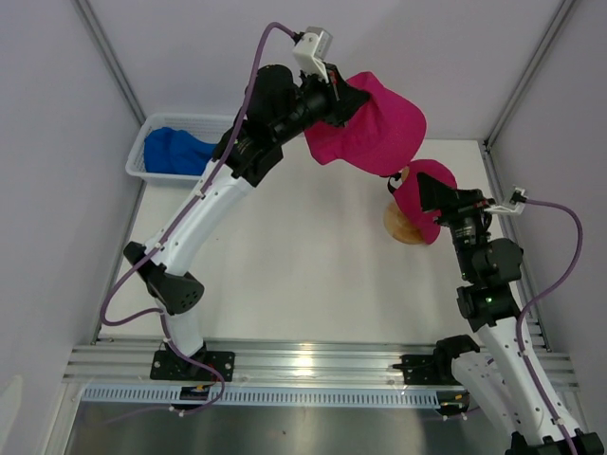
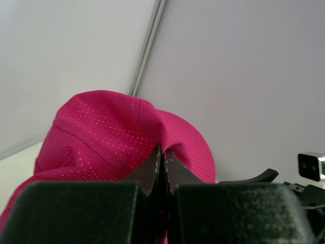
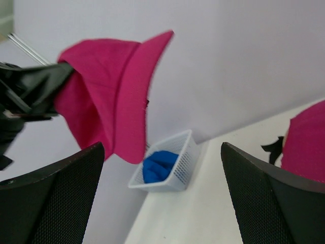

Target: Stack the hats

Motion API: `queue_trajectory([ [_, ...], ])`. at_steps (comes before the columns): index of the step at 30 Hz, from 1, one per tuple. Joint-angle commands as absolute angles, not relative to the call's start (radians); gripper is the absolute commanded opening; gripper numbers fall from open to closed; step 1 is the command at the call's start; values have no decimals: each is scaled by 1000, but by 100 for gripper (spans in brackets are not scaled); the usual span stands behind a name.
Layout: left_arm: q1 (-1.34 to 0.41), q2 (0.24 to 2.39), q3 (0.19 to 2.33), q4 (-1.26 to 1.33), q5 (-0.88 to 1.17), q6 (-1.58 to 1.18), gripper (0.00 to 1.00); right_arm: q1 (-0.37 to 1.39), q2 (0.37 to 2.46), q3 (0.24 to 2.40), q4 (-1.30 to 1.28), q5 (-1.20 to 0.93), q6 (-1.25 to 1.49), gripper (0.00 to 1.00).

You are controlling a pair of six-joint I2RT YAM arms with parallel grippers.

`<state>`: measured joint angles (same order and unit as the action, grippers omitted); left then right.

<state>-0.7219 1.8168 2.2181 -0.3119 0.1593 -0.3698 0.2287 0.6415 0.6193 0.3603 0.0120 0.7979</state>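
Observation:
A magenta-pink hat (image 1: 372, 121) hangs in the air over the back of the table, brim pointing to the right. My left gripper (image 1: 339, 100) is shut on a fold of its fabric; in the left wrist view the jaws (image 2: 162, 152) pinch the dotted pink cloth (image 2: 106, 134). A second magenta hat (image 1: 424, 190) sits on a round wooden stand (image 1: 402, 227). My right gripper (image 1: 432, 197) stands open just beside that hat, holding nothing. The right wrist view shows the held hat (image 3: 111, 91), the hat on the stand (image 3: 307, 147) at the right edge, and wide-open fingers (image 3: 71, 178).
A white mesh basket (image 1: 138, 152) stands at the back left with a blue hat (image 1: 175, 150) in it; it also shows as the basket (image 3: 187, 150) and blue hat (image 3: 158, 165) in the right wrist view. Grey walls close the table on three sides.

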Motion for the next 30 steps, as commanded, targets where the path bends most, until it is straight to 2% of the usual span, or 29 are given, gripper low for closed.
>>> queue_trajectory([
  [1,-726,1792,2223,-255,158,-391,1,224,589,649,437,72,894,99],
  [6,-729,1809,2229,-244,204,-417,1,224,623,644,506,63,946,100],
  [15,-762,1821,2227,-241,250,-408,1,219,877,791,509,0,933,98],
  [18,-779,1838,2235,-258,244,-371,1,195,882,813,512,-34,930,76],
  [19,-781,1844,2237,-262,244,-364,1,187,876,821,503,-31,924,60],
  [21,-781,1855,2237,-276,276,-353,1,164,848,828,476,-3,901,46],
  [22,-782,1861,2237,-293,281,-348,1,157,841,830,445,0,876,35],
  [24,-782,1864,2227,-304,298,-339,1,132,828,825,423,31,877,24],
  [27,-782,1884,2232,-314,325,-331,1,42,827,808,433,-72,942,3],
  [28,-782,1888,2232,-314,330,-331,1,11,830,802,446,-95,959,0],
  [30,-781,1899,2229,-307,342,-331,1,-50,831,789,460,-156,995,0],
])
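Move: My left hand holds the second hat; its goal, the hat already on the stand, lies some 15 cm to this hand's right, about level with it fore and aft, and roughly 28 cm below. From my open right hand, the held hat's middle is about 7 cm ahead, 10 cm left and 9 cm higher, and the stacked hat about 8 cm ahead, 2 cm right and 16 cm lower, with the wooden stand directly beneath that hat. I bring my right hand up about 3 cm and slightly back, then reach forward some 6 cm to the held hat's free edge and shut my fingers, pinching it. As they close I carry it about 5 cm right and a little up. My left hand keeps its pinch, easing back and right, then sinking some 5 cm towards the stacked hat with a 10-degree clockwise turn. ##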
